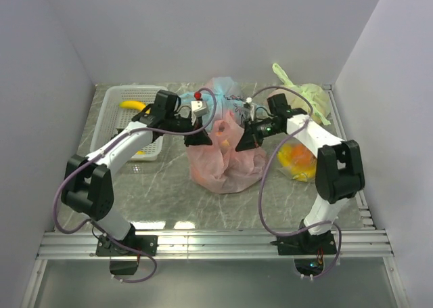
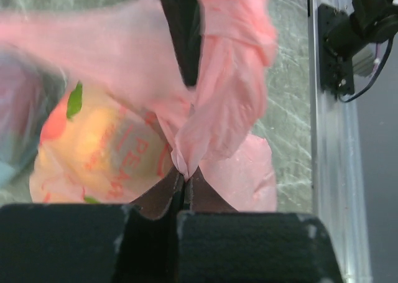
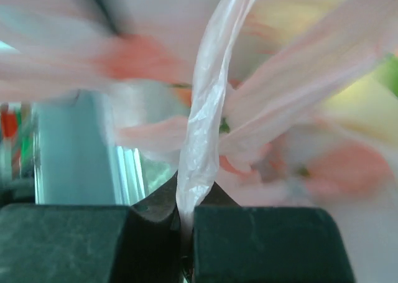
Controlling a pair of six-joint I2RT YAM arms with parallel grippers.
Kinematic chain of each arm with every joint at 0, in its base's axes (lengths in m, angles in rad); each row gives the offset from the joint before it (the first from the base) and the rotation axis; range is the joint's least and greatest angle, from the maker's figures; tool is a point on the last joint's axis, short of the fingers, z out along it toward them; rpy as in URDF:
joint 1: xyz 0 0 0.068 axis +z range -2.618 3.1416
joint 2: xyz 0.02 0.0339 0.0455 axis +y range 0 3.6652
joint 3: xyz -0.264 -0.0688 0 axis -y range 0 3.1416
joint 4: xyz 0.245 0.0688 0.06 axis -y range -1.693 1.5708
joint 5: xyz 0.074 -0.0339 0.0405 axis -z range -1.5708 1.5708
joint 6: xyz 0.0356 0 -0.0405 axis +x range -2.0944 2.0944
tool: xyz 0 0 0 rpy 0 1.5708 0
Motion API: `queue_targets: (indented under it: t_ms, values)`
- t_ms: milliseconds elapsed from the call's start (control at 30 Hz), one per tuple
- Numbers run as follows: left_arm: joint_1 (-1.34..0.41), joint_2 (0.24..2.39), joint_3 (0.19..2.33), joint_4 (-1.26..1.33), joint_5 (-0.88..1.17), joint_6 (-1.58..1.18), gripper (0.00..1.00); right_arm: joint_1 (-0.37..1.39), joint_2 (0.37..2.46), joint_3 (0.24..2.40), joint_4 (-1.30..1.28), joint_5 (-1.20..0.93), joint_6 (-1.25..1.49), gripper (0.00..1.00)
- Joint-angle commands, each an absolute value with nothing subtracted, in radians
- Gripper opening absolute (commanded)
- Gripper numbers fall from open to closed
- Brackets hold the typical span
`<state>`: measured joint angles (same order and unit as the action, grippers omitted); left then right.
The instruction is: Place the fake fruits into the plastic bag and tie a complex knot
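The pink plastic bag (image 1: 226,162) stands bulging at mid-table. Through its thin skin fake fruits (image 2: 93,137) show as orange and yellow shapes with a green leaf. My left gripper (image 1: 199,137) is shut on a pink handle (image 2: 214,96), pinched at the tips (image 2: 185,176). My right gripper (image 1: 242,142) faces it from the right. It is shut on a twisted pale pink handle strip (image 3: 208,109) that rises from its tips (image 3: 189,202). The knot is hidden: where the handles meet between the grippers is blurred.
A light blue bag (image 1: 226,98) sits behind the pink one and a pale green bag (image 1: 308,98) at the back right. A white basket (image 1: 115,128) on the left holds a yellow banana (image 1: 134,105). Orange and yellow fruit (image 1: 298,160) lie under my right arm.
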<state>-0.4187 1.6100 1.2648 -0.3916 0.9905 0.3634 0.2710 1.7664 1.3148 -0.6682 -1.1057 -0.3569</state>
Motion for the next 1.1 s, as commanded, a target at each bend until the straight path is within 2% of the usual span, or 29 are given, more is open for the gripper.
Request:
queue_targets:
  t_ms: [0,100,133,300,433,467,500,533,567,667,700,833,867,900,1067]
  values:
    - [-0.394,1.540,1.185,-0.275,1.003,0.204,0.00,0.238,1.608,1.206,-0.283,-0.825,0.095,0.00]
    - [-0.396,1.506,1.112,-0.204,0.927,0.095,0.01,0.253,1.583,1.195,-0.340,-0.718,0.279,0.00]
    - [-0.394,1.497,1.097,-0.195,0.905,0.056,0.01,0.262,1.582,1.200,-0.371,-0.618,0.334,0.00]
    - [-0.393,1.500,1.068,-0.199,0.838,0.026,0.00,0.356,1.604,1.290,-0.567,-0.408,0.411,0.00]
    - [-0.391,1.526,1.084,-0.193,0.828,0.006,0.00,0.373,1.637,1.342,-0.595,-0.380,0.419,0.00]
    - [-0.391,1.529,1.088,-0.189,0.833,0.008,0.00,0.373,1.658,1.370,-0.601,-0.446,0.411,0.03]
    - [-0.391,1.528,1.088,-0.184,0.839,-0.027,0.01,0.373,1.667,1.384,-0.612,-0.472,0.397,0.17]
    - [-0.391,1.529,1.089,-0.183,0.853,-0.028,0.01,0.370,1.670,1.391,-0.611,-0.501,0.371,0.22]
    - [-0.390,1.529,1.092,-0.186,0.856,-0.025,0.01,0.368,1.655,1.381,-0.598,-0.523,0.353,0.41]
    - [-0.390,1.522,1.095,-0.198,0.841,-0.017,0.01,0.364,1.611,1.350,-0.583,-0.436,0.333,0.68]
    - [-0.390,1.517,1.094,-0.198,0.836,-0.020,0.01,0.362,1.609,1.361,-0.627,-0.367,0.339,0.82]
    - [-0.388,1.490,1.082,-0.169,0.831,-0.050,0.01,0.388,1.618,1.469,-0.742,-0.200,0.411,0.86]
    - [-0.387,1.482,1.065,-0.154,0.837,-0.058,0.00,0.403,1.608,1.467,-0.738,-0.183,0.416,0.93]
    - [-0.387,1.476,1.057,-0.125,0.839,-0.067,0.01,0.406,1.602,1.465,-0.729,-0.181,0.425,0.95]
    - [-0.387,1.454,1.029,-0.071,0.848,-0.147,0.01,0.460,1.600,1.447,-0.736,-0.074,0.546,0.96]
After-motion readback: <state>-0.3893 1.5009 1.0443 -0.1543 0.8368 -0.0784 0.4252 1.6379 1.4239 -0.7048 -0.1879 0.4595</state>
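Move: The plastic bag's far handle strand is roughly 6 cm ahead and 3 cm left of the right gripper, about level, while its closed fingers still pinch another strip of the bag. From that gripper, the fruit-filled bag body lies some 5 cm back, 5 cm left and 9 cm lower, and the blue bag about 18 cm ahead, 4 cm left and 8 cm down. From the left gripper, the same strand lies some 6 cm ahead, 7 cm right and slightly lower. Keep the left gripper pinching its bunched handle, easing it about 3 cm down and 2 cm left, then slightly up. Bring the right gripper about 5 cm forward and over the bag, going right, back left, then right again; swing it some 50 degrees clockwise, tip its fingers downward, and open them wide to release its strip around the handle strands. ##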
